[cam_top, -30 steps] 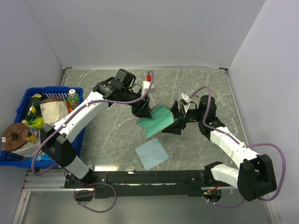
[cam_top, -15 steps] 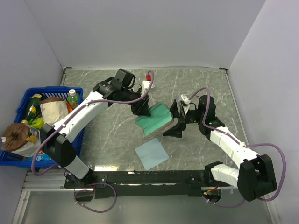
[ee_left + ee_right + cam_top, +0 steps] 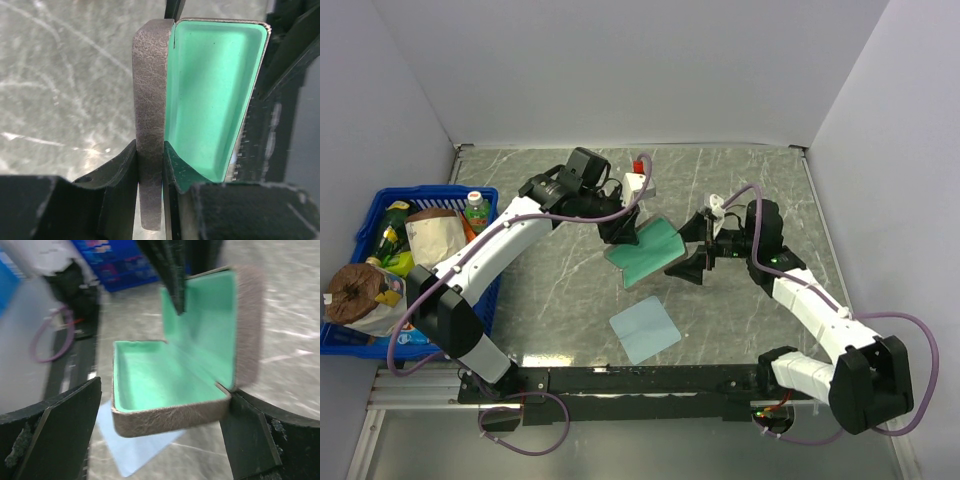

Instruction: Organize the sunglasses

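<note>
The sunglasses show in no view. The grey-brown case (image 3: 645, 256) with teal lining stands open at mid-table, tilted and held off the surface. My left gripper (image 3: 626, 236) is shut on one grey wall of the case (image 3: 150, 100), one finger outside it and one on the lining; the pinch point (image 3: 150, 172) sits low in the left wrist view. My right gripper (image 3: 691, 252) stands wide open at the case's right end. In the right wrist view its fingers flank the case (image 3: 170, 382) without touching it, the gripper's middle (image 3: 160, 442) below the front wall.
A light blue cloth (image 3: 645, 329) lies flat in front of the case, also under it in the right wrist view (image 3: 132, 452). A blue basket (image 3: 372, 214) full of groceries sits at the left edge. A small white item with a red cap (image 3: 638, 178) lies behind the case.
My right gripper has opened wide at the case's right end. My left gripper has tightened on the case wall and carried the case slightly left.
</note>
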Robot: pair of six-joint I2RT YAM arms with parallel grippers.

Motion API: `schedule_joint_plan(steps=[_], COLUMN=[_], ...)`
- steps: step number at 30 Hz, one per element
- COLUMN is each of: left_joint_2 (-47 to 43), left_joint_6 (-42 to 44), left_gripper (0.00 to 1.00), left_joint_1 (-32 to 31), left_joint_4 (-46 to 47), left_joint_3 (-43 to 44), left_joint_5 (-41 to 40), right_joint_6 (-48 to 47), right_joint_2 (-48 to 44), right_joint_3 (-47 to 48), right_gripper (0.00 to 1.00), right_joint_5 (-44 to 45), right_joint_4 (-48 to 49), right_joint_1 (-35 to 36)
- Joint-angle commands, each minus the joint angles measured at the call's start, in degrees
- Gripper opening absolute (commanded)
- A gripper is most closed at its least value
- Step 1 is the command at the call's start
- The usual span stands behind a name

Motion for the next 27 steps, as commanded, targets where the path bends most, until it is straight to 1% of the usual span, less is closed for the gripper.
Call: schedule_joint_plan(steps=[1,7,11,17,22,27], left_joint_2=[-2.3,-1.7,-0.9,0.9,5.3,9.9], left_joint_6=[2.4,4.4,6.6,10.9,14.6,18.9], left_gripper=[0.26,0.26,0.26,0.26,0.26,0.26], left_joint_1=[0.3,0.2,0.2,0.1,-0.2,-1.8], left_joint_4=[0.4,0.3,0.0,1.4,0.4,0.7], left_joint_3=[2.6,2.9,3.2,1.9,4.9,6.3], left_joint_5=[-5.3,-8.7,-13.1,-19.2,-21.3,-22.6], right_joint_6=[-5.2,-7.5,-8.4,-7.5,-7.3,-5.5], right_joint_2=[-2.7,-3.0,-4.6,-7.5,-10.0,-12.4], right_joint_3=[2.6,3.3,3.5,3.1,3.0,2.1], right_gripper=[1.0,1.0,1.0,1.0,1.0,1.0], right_joint_5=[9.8,10.3,12.4,14.4,20.6,24.6], right_joint_4=[-0.4,-3.1,-3.6,-2.5,-1.5,1.0], right_joint_1=[-0.8,-2.1,-3.6,-7.4,-9.6,-14.3])
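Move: The sunglasses lie on the table roughly 12 cm ahead of the right hand, 15 cm to its right and 18 below; from the left hand they are about 8 ahead and 29 to the right. The left hand holds the open case, middle some 3 cm back, 4 right and 4 below. It is 10 cm left of the right hand, level with it fore and aft. The grey cloth lies about 17 cm back and 9 left of the right hand. Swinging out to its right and forward, about 8 and 7 cm, and rising late, the right hand leaves the case's end with fingers still wide and turns some 30 degrees clockwise, over towards the sunglasses. The left keeps its pinch on the case, carries it forward and a little left, then sinks more quickly towards the table, about 5 cm in all, fingers tipping further down. ##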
